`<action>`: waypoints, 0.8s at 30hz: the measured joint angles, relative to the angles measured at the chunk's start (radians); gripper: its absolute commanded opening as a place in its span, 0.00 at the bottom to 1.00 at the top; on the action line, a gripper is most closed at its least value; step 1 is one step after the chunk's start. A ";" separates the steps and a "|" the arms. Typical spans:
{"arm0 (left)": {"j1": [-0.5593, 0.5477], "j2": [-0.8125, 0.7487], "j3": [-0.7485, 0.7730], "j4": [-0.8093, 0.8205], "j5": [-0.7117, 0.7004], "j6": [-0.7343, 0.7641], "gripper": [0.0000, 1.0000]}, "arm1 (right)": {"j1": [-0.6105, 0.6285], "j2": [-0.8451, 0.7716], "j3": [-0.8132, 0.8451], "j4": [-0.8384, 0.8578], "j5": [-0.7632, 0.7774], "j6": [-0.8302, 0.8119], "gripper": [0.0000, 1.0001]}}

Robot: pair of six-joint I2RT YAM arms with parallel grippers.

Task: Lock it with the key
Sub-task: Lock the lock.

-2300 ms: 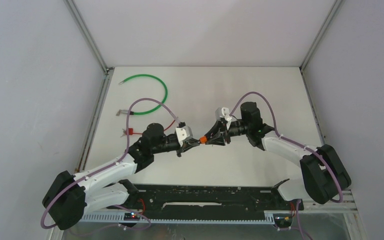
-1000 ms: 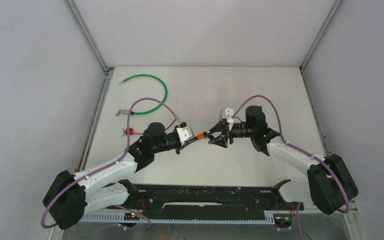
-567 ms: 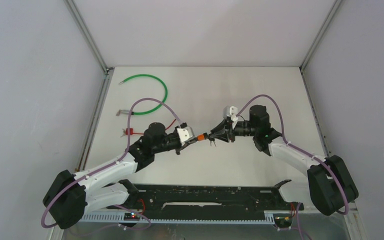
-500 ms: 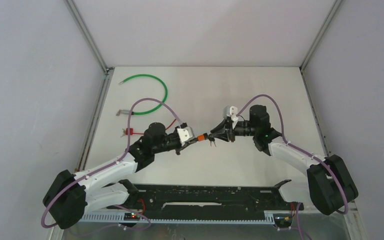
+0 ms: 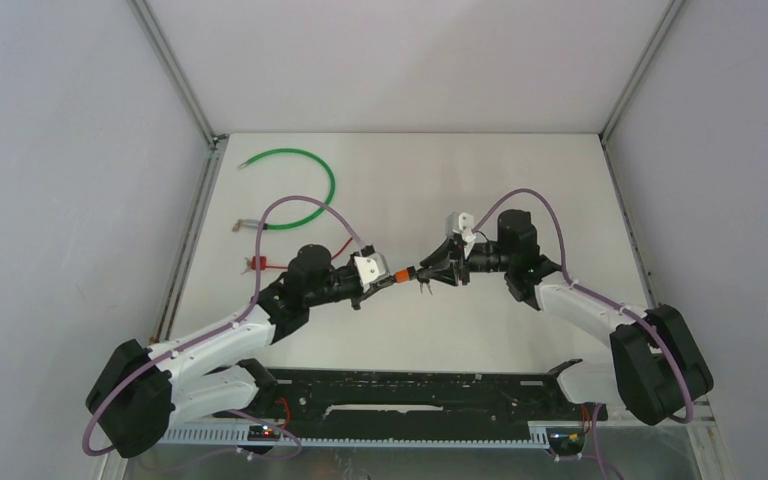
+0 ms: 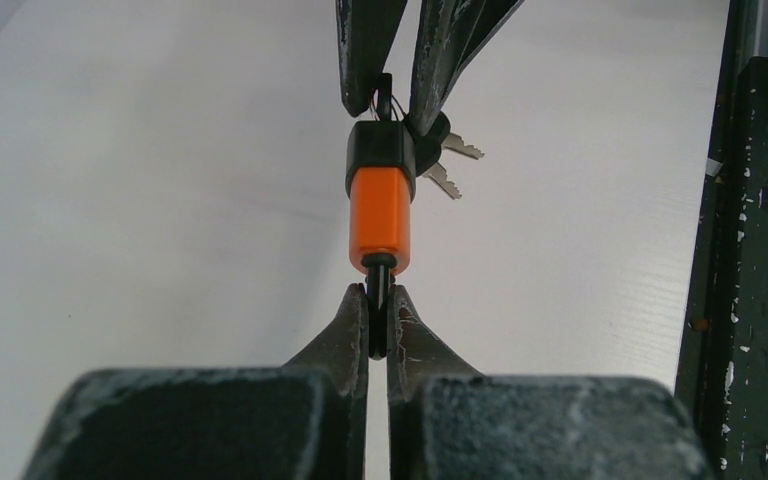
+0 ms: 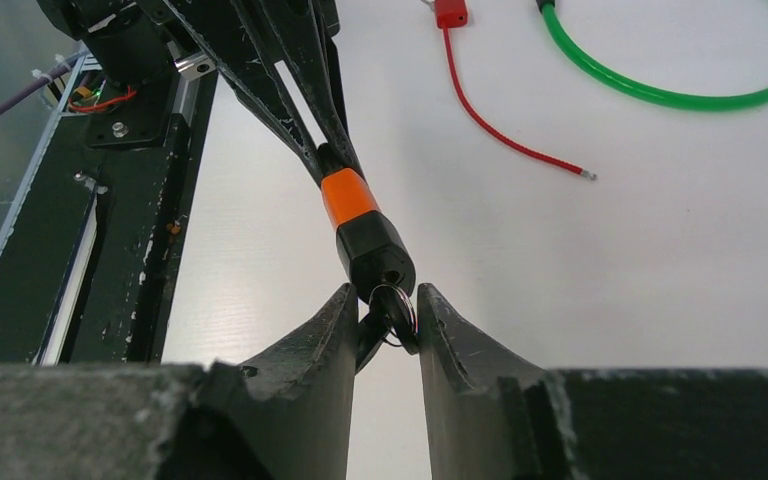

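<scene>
A small lock with an orange body and a black end hangs in mid-air between both arms. My left gripper is shut on the thin black shackle at the orange end. At the lock's black end sits the key, its dark head and wire ring between my right gripper's still partly open fingers. Spare keys dangle from the ring beside the lock. In the top view the left gripper and right gripper face each other, nearly tip to tip.
A green cable loop lies at the far left of the white table. A red wire with a red connector lies left of the left arm, and a silver-tipped lead lies above it. A black rail runs along the near edge.
One second ago the right gripper stood open just off the lock's black end. It has since moved in and brought its fingers around the key head. The left gripper and lock stayed still.
</scene>
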 measured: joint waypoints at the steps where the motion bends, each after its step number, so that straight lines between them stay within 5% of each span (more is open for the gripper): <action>1: 0.000 0.000 0.000 -0.001 0.000 0.000 0.00 | 0.000 0.003 0.000 0.000 -0.002 0.000 0.28; 10: -0.001 0.000 0.000 -0.022 0.003 0.002 0.00 | -0.001 0.031 0.000 -0.020 -0.023 -0.016 0.00; 24: -0.005 0.000 0.000 -0.036 -0.013 0.027 0.00 | 0.006 0.016 0.010 -0.111 0.026 -0.139 0.00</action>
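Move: Between the right hand's half-open fingertips stands the head of the key in the lock, level front to back, about 1 cm left and 1 cm below. The lock's orange-and-black body is some 4 cm left of that hand and 1 cm nearer the base; the hanging keys dangle about 3 cm back and 2 cm below. From the left hand, holding the shackle, the lock lies 3 cm right and 1 cm ahead, the key head 6 cm right and 2 cm ahead. Sinking about 2 cm, the right hand shuts its fingers over the first half and pinches the key head at the lock's end, then keeps hold while the fingertips dip slightly, by some 5 degrees. The left hand keeps its grip on the shackle and eases down about 1 cm with the lock. ##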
